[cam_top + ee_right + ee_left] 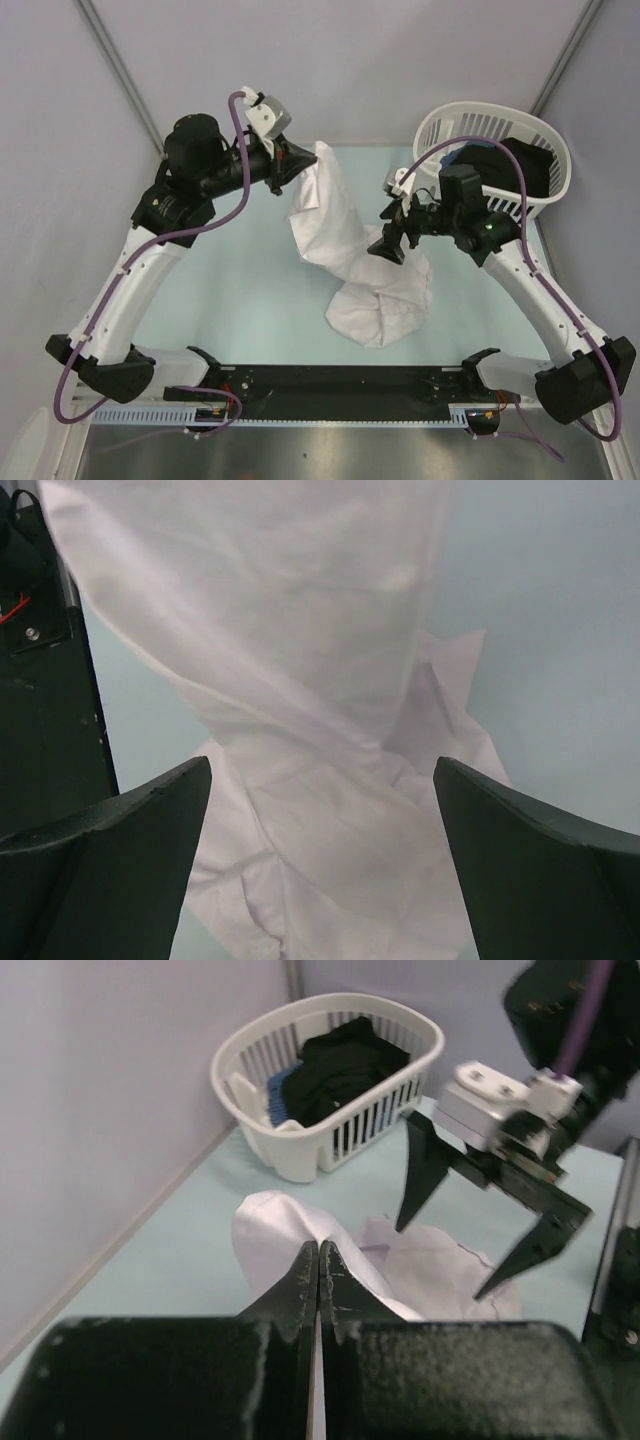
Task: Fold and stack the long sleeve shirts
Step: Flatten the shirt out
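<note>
A plain white long sleeve shirt [340, 250] hangs crumpled from the far middle of the table down to a heap near the front. My left gripper [300, 160] is shut on its upper end, lifting that end off the table; the left wrist view shows the cloth [275, 1230] pinched between the closed fingers [320, 1260]. My right gripper [388, 247] hovers open well above the shirt's right side, nothing between its fingers. Through the right wrist view the white shirt [320, 730] fills the space below the spread fingertips [150, 820].
A white slatted basket [440, 130] stands at the back right with dark and blue clothes [510, 165] inside; it shows too in the left wrist view, the basket [310, 1150]. A black rail [330, 385] runs along the near edge. Grey walls close the left, far and right sides.
</note>
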Controlling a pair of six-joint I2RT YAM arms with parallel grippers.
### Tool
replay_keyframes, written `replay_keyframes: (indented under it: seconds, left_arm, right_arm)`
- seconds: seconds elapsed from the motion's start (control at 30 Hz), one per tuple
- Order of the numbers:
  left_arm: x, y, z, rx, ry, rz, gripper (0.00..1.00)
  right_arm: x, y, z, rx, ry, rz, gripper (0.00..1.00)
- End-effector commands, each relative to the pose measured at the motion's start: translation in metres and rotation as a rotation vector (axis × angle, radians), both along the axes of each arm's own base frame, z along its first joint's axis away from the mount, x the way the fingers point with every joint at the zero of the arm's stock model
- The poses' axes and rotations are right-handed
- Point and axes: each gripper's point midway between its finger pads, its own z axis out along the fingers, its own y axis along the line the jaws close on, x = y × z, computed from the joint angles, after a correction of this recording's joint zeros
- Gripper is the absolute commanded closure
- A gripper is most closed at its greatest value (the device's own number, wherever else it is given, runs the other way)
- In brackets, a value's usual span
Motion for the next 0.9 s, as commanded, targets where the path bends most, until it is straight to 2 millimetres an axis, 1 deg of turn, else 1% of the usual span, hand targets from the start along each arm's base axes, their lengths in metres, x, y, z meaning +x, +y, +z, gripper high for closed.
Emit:
replay_keyframes:
  seconds: [0.0, 0.03, 0.07, 0.1, 0.13, 0.17, 0.23, 0.27, 0.3, 0.33, 0.37, 0.4, 0.43, 0.5, 0.53, 0.57, 0.6, 0.63, 0.67, 0.7, 0.73, 0.8, 0.83, 0.87]
  left_arm:
    - [0.026, 0.019, 0.034, -0.121, -0.029, 0.206, 1.00]
    - [0.028, 0.020, 0.034, -0.128, -0.025, 0.220, 1.00]
    - [0.031, 0.022, 0.035, -0.138, -0.020, 0.237, 1.00]
    - [0.030, 0.022, 0.037, -0.142, -0.024, 0.234, 1.00]
    - [0.029, 0.021, 0.038, -0.143, -0.024, 0.226, 1.00]
    - [0.027, 0.019, 0.040, -0.148, -0.032, 0.215, 1.00]
    - [0.025, 0.019, 0.043, -0.169, -0.015, 0.215, 1.00]
    - [0.028, 0.022, 0.043, -0.171, -0.010, 0.239, 1.00]
    - [0.030, 0.024, 0.043, -0.170, -0.006, 0.257, 1.00]
    - [0.032, 0.026, 0.041, -0.165, 0.003, 0.273, 1.00]
    - [0.037, 0.030, 0.040, -0.165, 0.006, 0.300, 1.00]
    - [0.038, 0.033, 0.041, -0.169, 0.010, 0.310, 1.00]
    - [0.039, 0.034, 0.039, -0.173, 0.024, 0.317, 1.00]
    - [0.043, 0.040, 0.038, -0.176, 0.032, 0.342, 1.00]
    - [0.044, 0.041, 0.035, -0.173, 0.045, 0.348, 1.00]
    - [0.046, 0.044, 0.036, -0.174, 0.045, 0.358, 1.00]
    - [0.046, 0.044, 0.035, -0.174, 0.050, 0.357, 1.00]
    - [0.048, 0.045, 0.034, -0.174, 0.049, 0.363, 1.00]
    - [0.048, 0.046, 0.035, -0.174, 0.047, 0.366, 1.00]
    - [0.050, 0.047, 0.033, -0.168, 0.047, 0.377, 1.00]
    - [0.051, 0.051, 0.034, -0.168, 0.044, 0.391, 1.00]
    - [0.053, 0.055, 0.030, -0.154, 0.047, 0.402, 1.00]
    - [0.056, 0.061, 0.028, -0.148, 0.049, 0.416, 1.00]
    - [0.055, 0.062, 0.025, -0.141, 0.051, 0.412, 1.00]
  right_arm:
    - [0.003, 0.026, 0.015, 0.049, -0.151, 0.077, 0.00]
    - [-0.001, 0.035, 0.011, 0.050, -0.156, 0.102, 0.00]
    - [0.001, 0.041, 0.006, 0.044, -0.158, 0.106, 0.00]
    - [0.007, 0.046, 0.003, 0.045, -0.187, 0.095, 0.00]
    - [0.005, 0.054, 0.001, 0.045, -0.198, 0.112, 0.00]
    - [0.011, 0.059, -0.007, 0.029, -0.210, 0.124, 0.00]
    - [0.017, 0.068, -0.008, 0.030, -0.241, 0.140, 0.01]
    - [0.019, 0.071, -0.017, 0.010, -0.227, 0.161, 0.02]
    - [0.018, 0.072, -0.019, -0.001, -0.225, 0.179, 0.05]
    - [0.017, 0.075, -0.018, -0.006, -0.226, 0.201, 0.14]
    - [0.012, 0.075, -0.024, -0.024, -0.216, 0.229, 0.19]
    - [0.009, 0.076, -0.026, -0.028, -0.218, 0.243, 0.24]
    - [0.004, 0.076, -0.030, -0.034, -0.217, 0.260, 0.32]
    - [-0.001, 0.073, -0.033, -0.044, -0.231, 0.277, 0.39]
    - [-0.004, 0.073, -0.034, -0.048, -0.233, 0.289, 0.48]
    - [-0.005, 0.072, -0.036, -0.057, -0.230, 0.296, 0.55]
    - [-0.005, 0.072, -0.038, -0.064, -0.235, 0.300, 0.70]
    - [-0.003, 0.072, -0.039, -0.069, -0.236, 0.298, 0.79]
    - [0.002, 0.071, -0.037, -0.078, -0.244, 0.280, 0.92]
    - [0.006, 0.070, -0.038, -0.086, -0.238, 0.264, 1.00]
    - [0.010, 0.068, -0.035, -0.087, -0.245, 0.246, 1.00]
    - [0.028, 0.056, -0.023, -0.096, -0.264, 0.176, 1.00]
    - [0.038, 0.047, -0.018, -0.101, -0.270, 0.128, 1.00]
    - [0.056, 0.029, -0.009, -0.100, -0.284, 0.051, 1.00]
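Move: The right hand, open and empty, has the slanting middle of the shirt about 7 cm to its left, level fore and aft, and some 6 cm below. The shirt's heap on the table lies about 3 cm nearer the base and 17 cm below, 1 cm to the right; the basket is roughly 27 cm ahead and 27 cm right, 8 cm lower. From the left hand, that middle part is some 8 cm right, 2 cm back and 24 cm down. The right fingers shut on the middle of the hanging shirt and pinch it, after the open hand swings about 7 cm left and sinks some 5 cm to reach it, turning a little counter-clockwise. The left hand keeps its grip on the raised end and carries it about 5 cm forward and 4 cm left, swivelling some 20 degrees counter-clockwise. ##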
